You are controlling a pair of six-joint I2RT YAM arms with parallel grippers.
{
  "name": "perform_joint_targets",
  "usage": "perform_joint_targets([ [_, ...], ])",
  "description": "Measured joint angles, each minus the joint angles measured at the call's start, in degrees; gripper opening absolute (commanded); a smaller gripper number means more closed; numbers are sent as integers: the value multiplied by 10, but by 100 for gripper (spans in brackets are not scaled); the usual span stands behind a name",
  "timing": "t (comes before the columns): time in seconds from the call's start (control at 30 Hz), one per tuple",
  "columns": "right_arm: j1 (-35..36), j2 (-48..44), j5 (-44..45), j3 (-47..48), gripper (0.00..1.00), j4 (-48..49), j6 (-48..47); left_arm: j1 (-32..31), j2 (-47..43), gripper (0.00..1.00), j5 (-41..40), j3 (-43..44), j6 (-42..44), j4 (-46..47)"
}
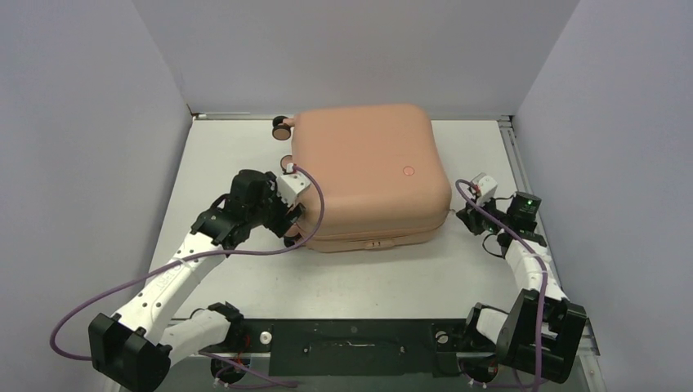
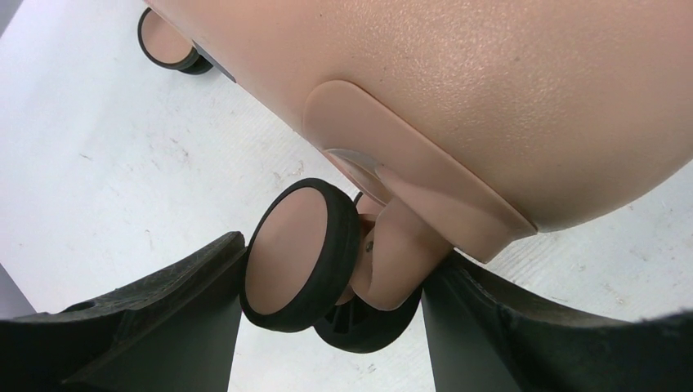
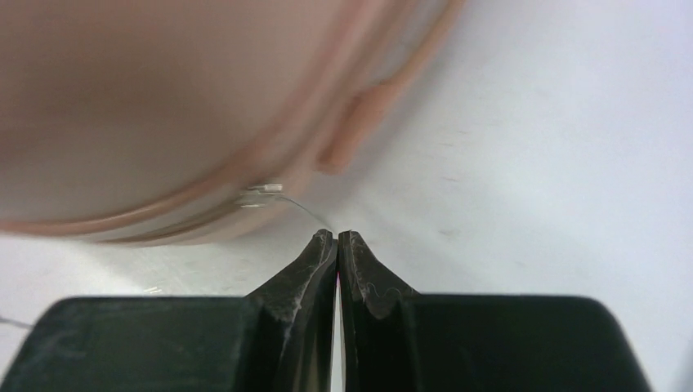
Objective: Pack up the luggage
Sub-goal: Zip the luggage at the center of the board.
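The luggage [image 1: 368, 171] is a salmon-pink hard-shell suitcase lying flat and closed on the white table [image 1: 221, 155]. My left gripper [image 1: 288, 219] is at its near-left corner. In the left wrist view the gripper [image 2: 335, 286] is closed round a pink-and-black caster wheel [image 2: 298, 253]: one finger touches the tyre, the other the wheel's fork under the shell [image 2: 490, 82]. My right gripper [image 1: 462, 214] is at the near-right corner. In the right wrist view the gripper [image 3: 337, 237] is shut, and a thin wire [image 3: 306, 214] from the metal zipper slider [image 3: 260, 196] on the shell [image 3: 122, 106] ends at its tips.
Another caster wheel [image 1: 281, 124] sticks out at the far-left corner and appears as a caster wheel [image 2: 167, 41] in the left wrist view. Grey walls close in the table on three sides. A black rail [image 1: 351, 343] and both arm bases line the near edge. Purple cables loop beside each arm.
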Motion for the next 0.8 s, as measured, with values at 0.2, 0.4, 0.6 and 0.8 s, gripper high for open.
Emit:
perform_joint_targets([
  [0.2,4,21,138,2,5,123,70,4,-18,0,6,-9,23,6],
  [0.4,49,98,194,47,21,174,96,15,-33,0,24,-9,41,-9],
  [0.6,25,116,128,91,45,121,22,17,-41,0,26,-8,49,-18],
  [0.8,-91,138,19,178,53,-122,-217,19,-43,0,31,-8,49,-19],
])
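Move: The zipper slider at the case's near-right corner sits about 3 cm left of the right hand and 1 cm ahead, nearly level with it; its thin string runs to the shut fingertips. The side handle's middle is some 9 cm ahead and 3 cm left, the front latch roughly 20 cm left and 7 cm back. From the left hand, already astride the near-left wheel about 1 cm below, the slider lies some 38 cm right, level in reach and 7 cm lower. With its fingers still shut at the end of the zipper string, the right hand sweeps forward and right away from the case's corner, about 8 cm forward, the wrist swinging some 15 degrees clockwise and then turning back; near the far end of that sweep the fingers start to open, and they spread to about half while the hand swings another 5 cm right, back about 3 cm and a little up, off the string. Meanwhile the left hand keeps the near-left wheel between its fingertips and eases about 1 cm each up, back and left. ##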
